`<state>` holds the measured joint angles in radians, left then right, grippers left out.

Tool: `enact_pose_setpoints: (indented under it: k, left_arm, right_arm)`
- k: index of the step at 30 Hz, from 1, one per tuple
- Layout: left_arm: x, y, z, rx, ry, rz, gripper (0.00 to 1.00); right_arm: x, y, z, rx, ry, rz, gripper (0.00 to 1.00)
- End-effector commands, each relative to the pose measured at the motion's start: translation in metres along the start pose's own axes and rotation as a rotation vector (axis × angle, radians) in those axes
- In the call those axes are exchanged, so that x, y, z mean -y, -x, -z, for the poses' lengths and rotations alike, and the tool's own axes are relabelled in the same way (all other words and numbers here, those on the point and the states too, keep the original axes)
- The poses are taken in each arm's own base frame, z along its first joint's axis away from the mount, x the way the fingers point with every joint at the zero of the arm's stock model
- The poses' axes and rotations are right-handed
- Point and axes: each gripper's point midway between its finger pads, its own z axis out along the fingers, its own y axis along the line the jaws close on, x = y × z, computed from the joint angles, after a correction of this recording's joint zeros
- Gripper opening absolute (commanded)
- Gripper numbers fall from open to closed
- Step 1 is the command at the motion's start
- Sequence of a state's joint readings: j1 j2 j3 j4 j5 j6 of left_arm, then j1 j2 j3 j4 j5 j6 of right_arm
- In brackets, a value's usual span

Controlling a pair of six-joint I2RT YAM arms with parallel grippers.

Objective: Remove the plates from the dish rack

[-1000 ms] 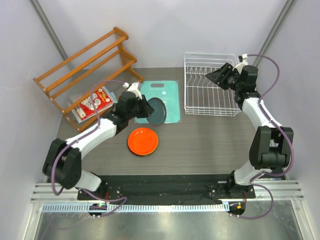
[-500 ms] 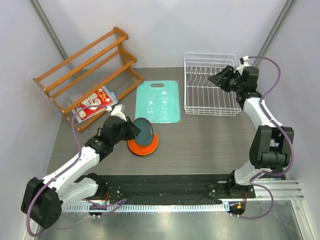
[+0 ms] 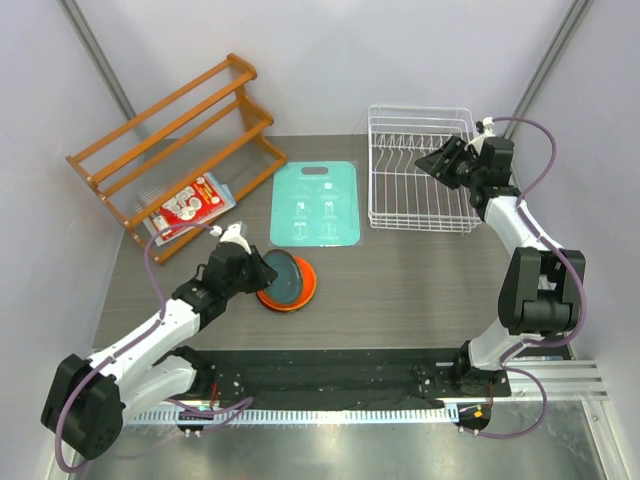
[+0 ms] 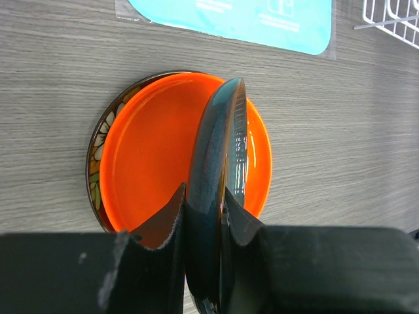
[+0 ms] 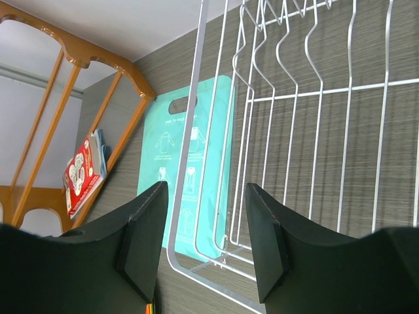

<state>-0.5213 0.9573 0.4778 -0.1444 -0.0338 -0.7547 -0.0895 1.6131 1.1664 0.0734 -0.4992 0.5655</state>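
Note:
My left gripper (image 4: 203, 193) is shut on the rim of the dark teal-blue plate (image 4: 219, 150). It holds that plate tilted on edge over the orange plate (image 4: 144, 157). The orange plate lies on the dark red floral plate (image 4: 96, 147), of which only the left rim shows. In the top view the teal plate (image 3: 283, 275) leans low across the orange plate (image 3: 306, 286) on the table's near left. The white wire dish rack (image 3: 420, 190) stands at the back right with no plate in it. My right gripper (image 3: 432, 158) hovers open and empty over the rack's wires (image 5: 186, 131).
A flat teal board (image 3: 315, 205) lies left of the rack. Behind it on the left stands an orange-brown wooden slatted rack (image 3: 170, 130), with a red printed booklet (image 3: 190, 205) leaning at its foot. Grey walls close in on both sides.
My left arm has swung from over the teal board back toward the near left, lowering the teal plate over the orange plate. The right gripper has barely shifted and its jaws narrowed slightly.

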Motion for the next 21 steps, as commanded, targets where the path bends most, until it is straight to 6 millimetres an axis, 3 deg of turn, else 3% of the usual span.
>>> enact_pose_setpoints:
  k: [1,10,17,21]
  left_arm:
    - [0.020,0.017,-0.006,0.065,-0.074,0.025,0.00]
    - [0.012,0.002,-0.018,0.004,-0.048,0.025,0.01]
    - [0.006,0.001,-0.013,0.006,-0.023,0.011,0.50]
    - [-0.002,0.001,-0.012,0.003,0.018,-0.009,0.64]
  right_arm:
    - [0.002,0.003,0.000,0.013,0.002,0.027,0.56]
    - [0.004,0.003,0.002,0.007,-0.019,0.041,0.56]
    - [0.007,0.009,0.008,0.022,-0.063,0.074,0.57]
    - [0.010,0.009,0.011,0.017,-0.088,0.085,0.57]
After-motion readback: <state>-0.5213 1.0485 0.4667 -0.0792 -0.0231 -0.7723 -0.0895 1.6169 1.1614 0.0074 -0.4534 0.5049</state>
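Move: The blue-grey plate is already pinched at its rim in the left hand, on edge over the stack with the orange plate on top; the stack's middle lies about 3 cm ahead, 4 cm to the right and 8 cm below. The teal mat is some 22 cm ahead and 11 cm right, the books roughly 19 cm ahead and 18 cm left. From the right hand, the stack is about 20 cm back, 31 cm left and 19 cm down. The blue-grey plate, still pinched, is lowered just over 1 cm into the orange plate while the left hand eases about 1 cm forward and to the right; it pauses, then the fingers open wide to let the plate go, sinking a little further. The empty right hand sinks about 2 cm by the dish rack, with a slight tilt. ##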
